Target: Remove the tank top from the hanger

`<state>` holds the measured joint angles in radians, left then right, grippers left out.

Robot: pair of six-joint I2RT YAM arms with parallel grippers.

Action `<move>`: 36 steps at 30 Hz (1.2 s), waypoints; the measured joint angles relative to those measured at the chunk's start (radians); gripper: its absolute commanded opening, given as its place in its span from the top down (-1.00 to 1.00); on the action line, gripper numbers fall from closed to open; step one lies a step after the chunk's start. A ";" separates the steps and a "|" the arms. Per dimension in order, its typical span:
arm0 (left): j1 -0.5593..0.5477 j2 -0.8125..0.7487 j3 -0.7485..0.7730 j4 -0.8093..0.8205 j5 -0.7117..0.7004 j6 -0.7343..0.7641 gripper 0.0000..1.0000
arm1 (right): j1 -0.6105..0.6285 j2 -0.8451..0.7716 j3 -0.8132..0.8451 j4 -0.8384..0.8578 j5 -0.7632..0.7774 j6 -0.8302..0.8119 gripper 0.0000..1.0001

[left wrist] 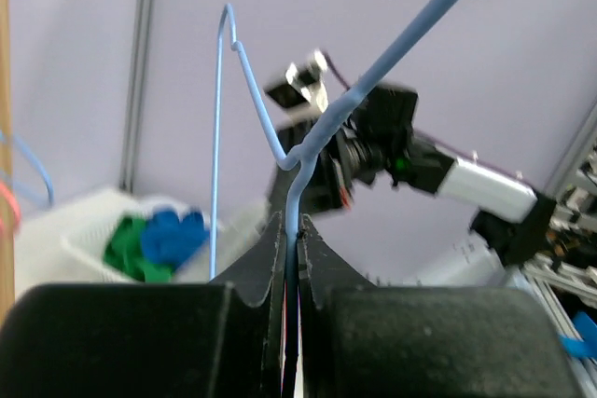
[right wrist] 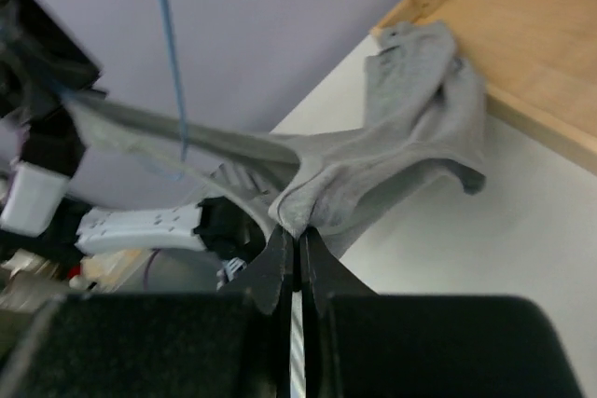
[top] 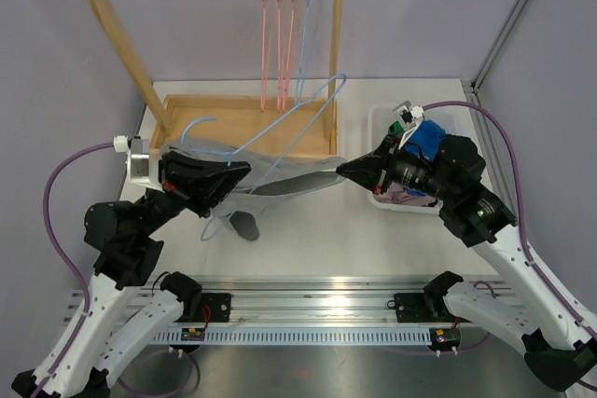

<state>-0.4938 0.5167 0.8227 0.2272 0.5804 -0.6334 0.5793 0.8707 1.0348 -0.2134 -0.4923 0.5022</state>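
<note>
The grey tank top (top: 289, 184) is stretched high over the table between my two grippers, still threaded on the blue wire hanger (top: 280, 129). My left gripper (top: 244, 171) is shut on the hanger; in the left wrist view the blue hanger (left wrist: 308, 137) wire runs straight up out of the left gripper (left wrist: 294, 226). My right gripper (top: 341, 170) is shut on the tank top's right edge. The right wrist view shows the right gripper (right wrist: 300, 233) pinching a fold of the tank top (right wrist: 410, 128), the rest draping toward the wooden tray.
A wooden rack with several pink and blue hangers (top: 280, 25) stands at the back on a wooden tray base (top: 242, 123). A white bin (top: 381, 123) of blue and green clothes (top: 431, 142) sits at the right, under my right arm.
</note>
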 measured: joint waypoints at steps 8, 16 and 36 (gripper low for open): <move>-0.056 0.330 0.074 0.486 -0.066 -0.024 1.00 | -0.002 -0.038 0.036 0.066 -0.235 0.142 1.00; -0.117 0.328 0.126 0.565 -0.171 0.070 1.00 | 0.000 0.000 0.076 0.110 -0.274 0.175 1.00; -0.117 -0.249 0.079 -0.466 -1.136 0.268 1.00 | 0.415 0.523 0.023 0.029 0.397 -0.002 0.10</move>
<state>-0.6106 0.2676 0.9016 -0.2390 -0.5552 -0.3653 0.9947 1.3933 1.0580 -0.1841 -0.0948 0.5007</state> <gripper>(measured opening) 0.024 0.281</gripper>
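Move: The left hand holds the blue hanger by its neck, with the middle of the grey tank top about 6 cm ahead of it and 15 cm below. The right hand already pinches one end of the tank top, whose middle lies some 20 cm to its left and 9 cm lower; the clear table it is bound for is about 35 cm below, 9 cm left and 3 cm ahead. The rack base stands 28 cm ahead and 22 cm left of the right hand, the white basket 20 cm ahead and 24 cm right, both at table height. The left hand keeps its grip and lifts the hanger about 10 cm, dipping slightly forward and right, then sweeps it some 20 cm left, away from the tank top, turning about 60 degrees counter-clockwise and sinking at the end. The right hand first pulls its end of the cloth back and up 6 cm, then carries it left and down over 20 cm towards the clear table, tipping downwards and starting to open its fingers. ##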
